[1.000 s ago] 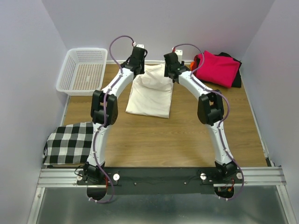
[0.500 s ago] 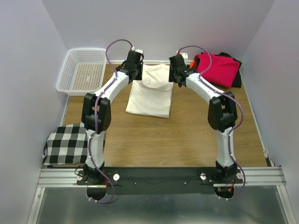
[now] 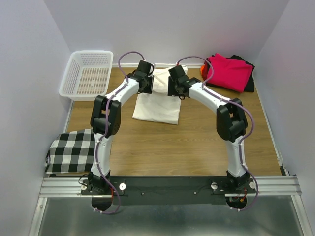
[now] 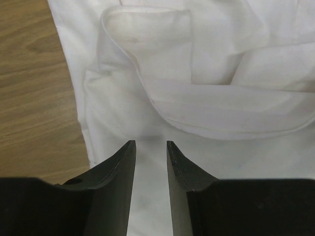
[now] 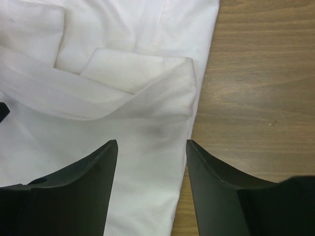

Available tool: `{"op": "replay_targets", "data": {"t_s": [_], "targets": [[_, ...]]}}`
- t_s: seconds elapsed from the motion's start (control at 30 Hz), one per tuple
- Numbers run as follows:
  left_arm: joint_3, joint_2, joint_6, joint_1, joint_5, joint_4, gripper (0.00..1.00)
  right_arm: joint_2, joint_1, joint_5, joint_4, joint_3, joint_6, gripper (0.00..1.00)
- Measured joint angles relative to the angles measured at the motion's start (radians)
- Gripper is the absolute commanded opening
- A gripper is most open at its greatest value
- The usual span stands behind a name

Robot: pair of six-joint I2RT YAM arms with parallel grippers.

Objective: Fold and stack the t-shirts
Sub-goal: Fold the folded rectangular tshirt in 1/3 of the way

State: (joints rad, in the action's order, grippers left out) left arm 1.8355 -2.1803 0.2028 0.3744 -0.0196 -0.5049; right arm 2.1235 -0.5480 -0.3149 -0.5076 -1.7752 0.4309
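Observation:
A cream t-shirt (image 3: 158, 104) lies partly folded at the middle back of the table, its far part doubled over into a curved fold (image 4: 221, 110). My left gripper (image 3: 146, 83) hovers over the shirt's far left part, jaws (image 4: 150, 144) narrowly open with only cloth below them. My right gripper (image 3: 175, 86) hangs over the far right part, jaws (image 5: 151, 142) wide open above the shirt's right edge (image 5: 189, 123), holding nothing. A folded magenta-red t-shirt (image 3: 229, 72) lies on a black one (image 3: 250, 82) at the back right, with an orange one (image 3: 203, 67) peeking out beside them.
A white mesh basket (image 3: 87, 73) stands at the back left. A black-and-white checked cloth (image 3: 73, 150) lies folded at the near left edge. Bare wooden table (image 5: 256, 73) shows right of the cream shirt. Walls close in on three sides.
Both grippers have moved inward and a little nearer, from the shirt's far corners to over its folded far part. The left jaws have narrowed slightly.

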Motion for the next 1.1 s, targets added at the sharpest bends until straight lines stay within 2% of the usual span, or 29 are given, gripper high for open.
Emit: {"op": "replay_targets", "data": {"t_s": [0.27,0.5,0.93,1.1], "targets": [[0.076,-0.127,0.008,0.001,0.006,-0.048,0.4,0.15,0.0,0.033,-0.003,-0.08,0.015,0.65],[0.153,-0.153,0.018,0.001,-0.007,-0.06,0.4,0.224,0.0,0.024,-0.017,-0.177,0.014,0.66],[0.361,-0.209,0.026,0.0,-0.074,-0.028,0.4,0.311,0.0,-0.127,-0.016,-0.383,-0.027,0.67],[0.375,-0.259,0.026,-0.006,-0.11,-0.022,0.4,0.359,0.011,-0.189,-0.014,-0.432,-0.059,0.68]]}}
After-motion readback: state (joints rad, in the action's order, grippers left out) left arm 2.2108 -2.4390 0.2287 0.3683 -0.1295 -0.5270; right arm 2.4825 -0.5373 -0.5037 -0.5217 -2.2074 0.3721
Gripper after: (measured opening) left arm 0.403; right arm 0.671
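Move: Between and just ahead of the two hands lies the near edge of the shirt's folded flap, its middle some 3 cm ahead and 6 cm to the right of the left hand, 5 cm lower. From the right hand it is about 3 cm ahead, 6 cm left, 6 cm below. The shirt's far edge lies some 8 cm beyond that flap edge, its near edge about 14 cm behind it. The red shirt stack sits roughly 23 cm right and 11 cm ahead of the right hand. Dipping together onto the white cloth, both hands sink some 5 cm, then sweep forward about 7 cm with fingers unchanged and part-open, pushing the flap's near edge ahead of them. The left rises again to about its starting height; the right regains only half its drop. Both wrists tip slightly down at first, then lift the fingers some 10 degrees outward. ##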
